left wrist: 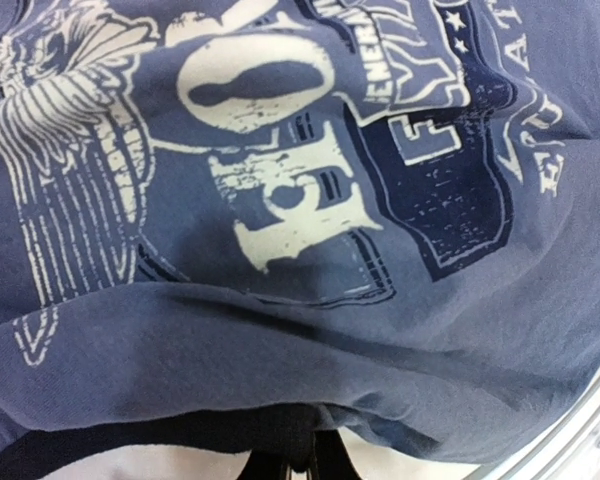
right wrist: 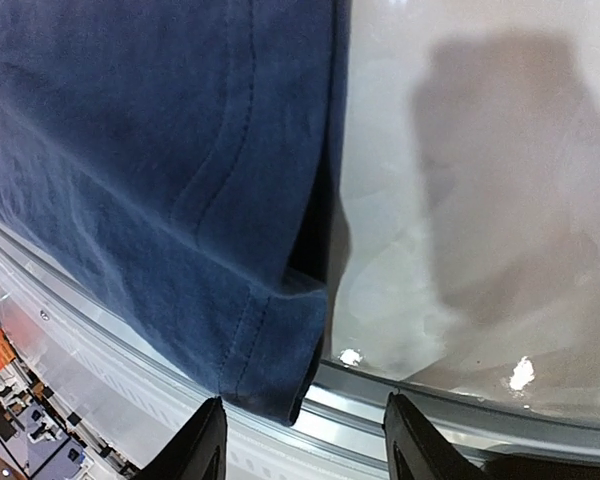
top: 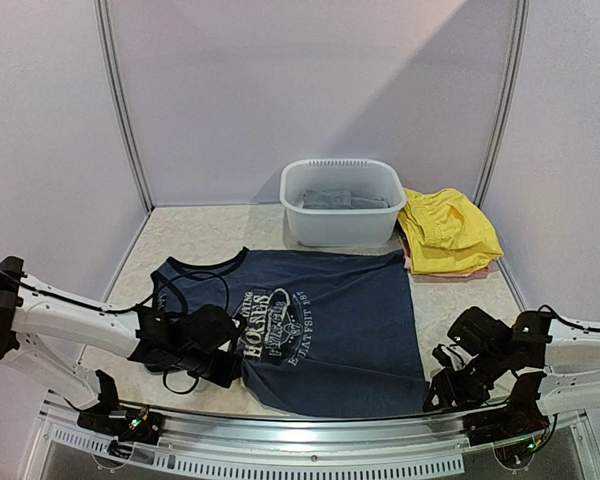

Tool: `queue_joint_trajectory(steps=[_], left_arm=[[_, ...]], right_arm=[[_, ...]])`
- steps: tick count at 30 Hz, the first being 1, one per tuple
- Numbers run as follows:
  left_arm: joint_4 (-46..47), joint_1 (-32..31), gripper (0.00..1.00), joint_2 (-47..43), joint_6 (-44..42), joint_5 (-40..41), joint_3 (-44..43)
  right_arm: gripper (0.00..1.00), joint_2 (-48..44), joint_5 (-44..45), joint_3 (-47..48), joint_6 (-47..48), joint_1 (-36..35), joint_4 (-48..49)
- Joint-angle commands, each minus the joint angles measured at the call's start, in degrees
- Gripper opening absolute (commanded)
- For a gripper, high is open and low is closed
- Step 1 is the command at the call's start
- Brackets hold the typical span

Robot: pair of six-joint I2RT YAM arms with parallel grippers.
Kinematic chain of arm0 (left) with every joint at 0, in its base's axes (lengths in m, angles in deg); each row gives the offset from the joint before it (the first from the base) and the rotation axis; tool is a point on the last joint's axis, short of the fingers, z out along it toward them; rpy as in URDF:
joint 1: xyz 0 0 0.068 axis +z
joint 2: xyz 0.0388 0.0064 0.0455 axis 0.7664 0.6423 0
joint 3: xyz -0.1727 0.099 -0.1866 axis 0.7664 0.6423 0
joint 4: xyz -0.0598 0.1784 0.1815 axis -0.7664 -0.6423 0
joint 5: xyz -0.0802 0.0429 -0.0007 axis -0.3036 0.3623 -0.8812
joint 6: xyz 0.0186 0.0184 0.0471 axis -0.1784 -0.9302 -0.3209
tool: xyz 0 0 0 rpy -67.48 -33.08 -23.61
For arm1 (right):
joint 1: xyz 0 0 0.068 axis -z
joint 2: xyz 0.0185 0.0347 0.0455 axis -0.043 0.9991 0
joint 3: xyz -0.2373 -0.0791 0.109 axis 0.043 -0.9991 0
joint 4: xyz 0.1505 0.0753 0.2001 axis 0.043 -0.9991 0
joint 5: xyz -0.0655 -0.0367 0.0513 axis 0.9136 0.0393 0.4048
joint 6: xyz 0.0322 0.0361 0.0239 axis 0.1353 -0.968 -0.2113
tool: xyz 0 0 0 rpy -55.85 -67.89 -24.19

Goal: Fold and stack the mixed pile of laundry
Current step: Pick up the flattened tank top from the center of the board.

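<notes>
A navy tank top point(top: 320, 320) with a white chest print lies spread flat in the middle of the table. My left gripper point(top: 230, 365) is at its near left edge, shut on the dark hem point(left wrist: 280, 425); in the left wrist view the printed cloth point(left wrist: 280, 330) fills the frame above the closed gripper point(left wrist: 300, 462). My right gripper point(top: 442, 390) is at the near right corner of the top. It stands open point(right wrist: 305, 445), and the hemmed corner point(right wrist: 270, 370) hangs between the fingers, close to the left fingertip point(right wrist: 205, 445). A yellow garment point(top: 448, 230) lies on reddish cloth point(top: 460, 272) at the back right.
A white plastic basin point(top: 310, 225) stands at the back centre with grey cloth point(top: 342, 198) folded inside. The table's metal front rail point(top: 330, 415) runs just below the tank top's near hem and shows under the right fingers point(right wrist: 450, 410). Walls enclose the table's sides.
</notes>
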Motion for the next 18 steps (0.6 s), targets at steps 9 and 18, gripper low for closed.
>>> queue_joint_trajectory(steps=[9,18], left_arm=[[-1.4,0.8,0.00,-4.5,2.7,0.5,3.5],[-6.1,0.6,0.00,-8.5,4.2,-1.6,5.4]], right_arm=[[0.39,4.2,-3.8,-3.5,-2.0,-1.1,13.7],[0.01,4.8,-3.2,-2.9,-1.9,-1.3,12.2]])
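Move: The right hand, half open, hangs just beside the tank top's near hem corner: about 3 cm to its left, level with it and some 2 cm below. The print lies roughly 32 cm to that hand's left and 17 cm ahead, and the metal rail about 3 cm behind it. The left hand already pinches the top's near armhole edge; from it the hem corner is about 41 cm right and 6 cm back, the print 8 cm right and 11 cm ahead. The right hand slides about 2.5 cm left and sinks a good 1 cm onto the near hem corner of the tank top, its attitude nearly unchanged, while the fingers close from half open to almost shut and pinch the cloth there. Meanwhile the left hand keeps its shut grip on the near armhole edge and draws it some 2 cm to the left and about 1 cm back, away from the right hand's starting side and low along the table. ##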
